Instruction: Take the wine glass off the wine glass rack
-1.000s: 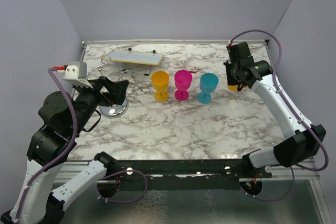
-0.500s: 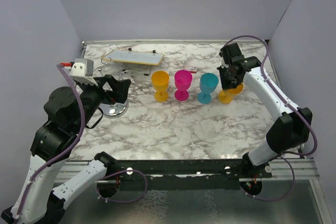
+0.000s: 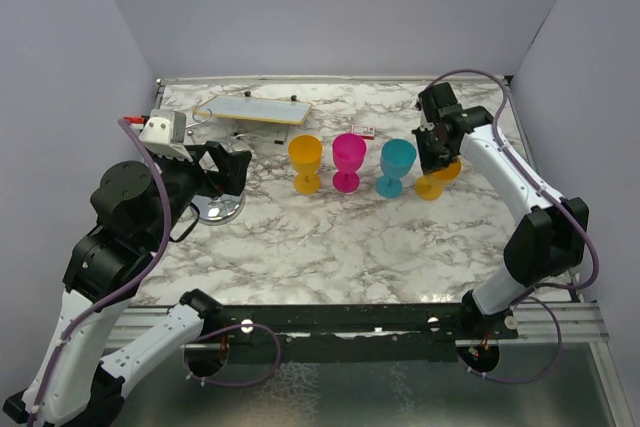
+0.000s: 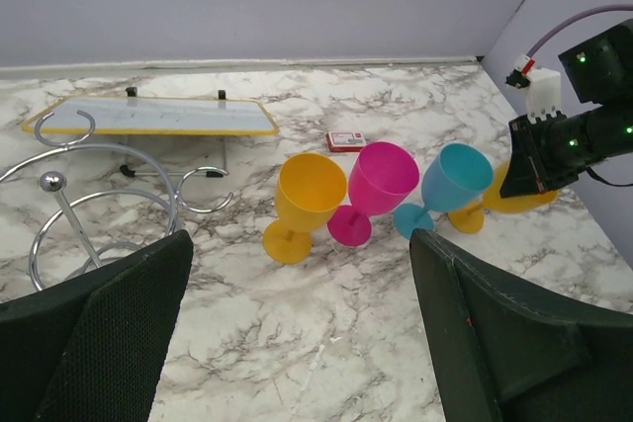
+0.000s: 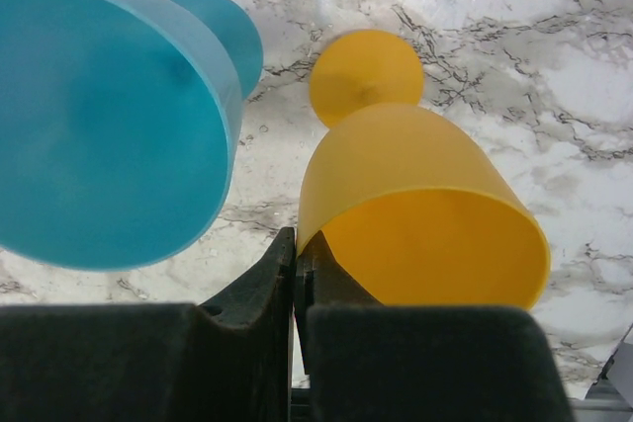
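The wine glass [image 3: 440, 177], orange and tilted, is at the right end of a row of glasses; my right gripper [image 3: 432, 152] is shut on its rim. In the right wrist view the fingers [image 5: 295, 244] pinch the wall of the wine glass's bowl [image 5: 425, 195], its foot pointing away over the marble. The chrome wine glass rack [image 3: 216, 209] stands at the left, its wire arms [image 4: 99, 195] bare. My left gripper [image 3: 228, 167] hovers over the rack, open, with only marble between its jaws [image 4: 300, 274]. From the left wrist the held wine glass [image 4: 524, 190] shows far right.
Three glasses stand in a row: yellow [image 3: 305, 162], magenta [image 3: 348, 160], teal [image 3: 396, 165]; the teal one [image 5: 99, 126] is close beside the held glass. A flat yellow-edged board [image 3: 252, 108] and a small red card [image 3: 362, 131] lie at the back. Walls enclose the table.
The right arm has carried the orange glass leftward and lower, to just beside the teal glass. The left arm has shifted slightly back over the rack, jaws still wide.
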You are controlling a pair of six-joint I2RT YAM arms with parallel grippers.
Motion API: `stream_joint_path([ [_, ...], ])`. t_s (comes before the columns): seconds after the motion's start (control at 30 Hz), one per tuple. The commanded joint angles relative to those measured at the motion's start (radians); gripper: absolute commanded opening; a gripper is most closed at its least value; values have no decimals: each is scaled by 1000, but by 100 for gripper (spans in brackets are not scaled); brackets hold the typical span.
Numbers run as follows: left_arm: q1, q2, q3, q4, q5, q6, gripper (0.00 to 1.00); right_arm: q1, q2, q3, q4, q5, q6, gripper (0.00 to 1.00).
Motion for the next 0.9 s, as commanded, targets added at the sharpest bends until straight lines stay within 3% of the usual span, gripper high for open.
stream_joint_path([
  [0.0, 4, 3, -8, 31, 7, 25, 93, -8, 32, 41, -9, -32, -3, 1],
  [0.17, 4, 4, -13, 32, 6, 21, 93, -8, 52, 52, -9, -40, -4, 4],
  [0.47, 5, 9, -13, 35, 6, 21, 93, -10, 46, 71, -12, -51, -10, 26],
  [0.87, 4, 27, -6, 41, 21, 6, 93, -11, -16, 91, -12, -14, -11, 42],
])
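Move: The yellow glass is already pinched by the near-left part of its rim in the shut right fingers, its bowl leaning to the right. Its middle lies about 3 cm right of that hand, 2 cm ahead and 6 cm below. At about the same depth, the blue glass stands some 7 cm left and 3 cm ahead, the pink glass some 17 cm left and 4 cm ahead. From the left hand the held glass is roughly 42 cm right, 12 cm ahead and 33 cm below. Forward and a little left by about 1 cm, the right hand eases the leaning yellow glass towards the blue one. Then it all but stays in place, wrist steady, while its fingers part to roughly two fifths open and let go of the rim, one finger outside on the blue glass's side, the other over the bowl. A slight rise starts at the very end. ##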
